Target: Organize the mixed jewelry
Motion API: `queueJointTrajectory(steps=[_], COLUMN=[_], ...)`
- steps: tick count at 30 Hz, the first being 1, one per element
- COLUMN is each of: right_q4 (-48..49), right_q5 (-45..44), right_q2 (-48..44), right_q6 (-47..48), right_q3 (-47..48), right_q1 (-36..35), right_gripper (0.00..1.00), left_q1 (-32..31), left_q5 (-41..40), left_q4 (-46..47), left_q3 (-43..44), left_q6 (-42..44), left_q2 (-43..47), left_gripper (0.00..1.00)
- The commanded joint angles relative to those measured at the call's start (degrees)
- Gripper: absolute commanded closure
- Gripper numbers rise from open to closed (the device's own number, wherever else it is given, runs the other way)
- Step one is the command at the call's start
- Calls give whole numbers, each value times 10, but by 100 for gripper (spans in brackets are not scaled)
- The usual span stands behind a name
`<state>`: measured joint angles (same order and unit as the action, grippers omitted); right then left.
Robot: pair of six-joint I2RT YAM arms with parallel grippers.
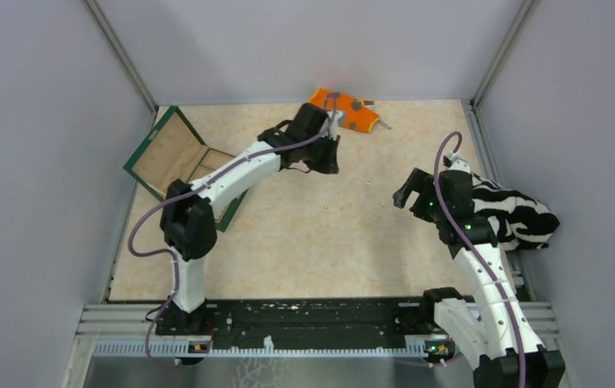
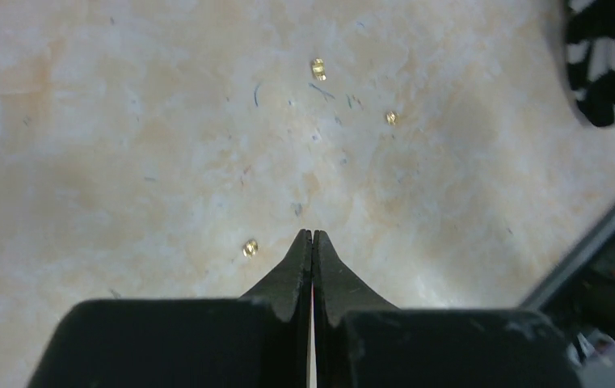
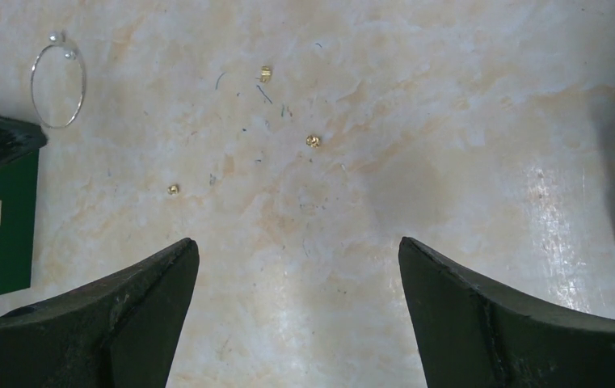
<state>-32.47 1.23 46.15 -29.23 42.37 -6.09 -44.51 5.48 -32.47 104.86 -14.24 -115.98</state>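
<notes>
A thin silvery wire hoop (image 3: 58, 81) with two small pearl beads lies flat on the table, far left in the right wrist view, just beyond the green box. Three tiny gold pieces lie scattered on the tabletop (image 3: 265, 73) (image 3: 313, 141) (image 3: 174, 189). They also show in the left wrist view, and the nearest piece (image 2: 250, 248) sits just left of my left gripper (image 2: 312, 234). That gripper is shut, its tips pressed together with nothing visible between them. My right gripper (image 3: 298, 246) hangs wide open above bare table, to the right of the gold pieces.
An open green jewelry box (image 1: 176, 158) stands at the left side of the table. An orange grey-spotted cloth (image 1: 344, 109) lies by the back wall. A black-and-white striped cloth (image 1: 518, 212) is bunched at the right edge, behind the right arm.
</notes>
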Motion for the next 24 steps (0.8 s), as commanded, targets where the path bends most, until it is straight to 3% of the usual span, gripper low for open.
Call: queueJointTrajectory(steps=[1, 5, 12, 15, 17, 19, 24], right_q4=[35, 53, 73, 75, 72, 70, 69], right_q5=[5, 11, 17, 18, 17, 15, 9], right_q2=[-2, 2, 2, -1, -2, -3, 0], right_q6=[-5, -11, -20, -21, -19, -14, -9], right_q3=[-1, -6, -25, -30, -31, -28, -22], right_q1=[4, 4, 4, 4, 4, 4, 3], right_gripper=[7, 7, 7, 7, 7, 7, 7], left_q1=[80, 158, 199, 199, 200, 192, 76], left_q5=[235, 428, 611, 626, 608, 527, 199], left_q4=[-28, -20, 57, 83, 82, 63, -37], left_q3=[-70, -119, -194, -215, -215, -201, -75], left_q6=[13, 22, 3, -9, -17, -20, -10], left_q2=[69, 109, 151, 158, 156, 150, 69], left_gripper=[100, 100, 100, 100, 100, 100, 100])
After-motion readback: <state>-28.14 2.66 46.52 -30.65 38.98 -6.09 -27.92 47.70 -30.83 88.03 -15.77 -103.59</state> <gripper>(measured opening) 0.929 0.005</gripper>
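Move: The far gold earring lies about 3 cm ahead of the left hand, 9 cm to its right and 14 cm below. Another gold earring is 5 cm nearer than that one and 3 cm farther right; a third lies 2 cm behind the left hand and 2 cm to its left. The hoop is some 10 cm ahead and 16 cm left. From the right hand, the far earring is roughly 13 cm ahead, 8 cm left, 15 cm below. The far gold earring is left behind as the left hand, already well clear of the table, swings left about 9 cm. It then draws back some 6 cm while rising, wrist rolling over and turning clockwise by roughly 45 degrees in all, before easing a couple of centimetres forward and down and partly untwisting. Its fingers stay shut, with nothing visible between the tips. ##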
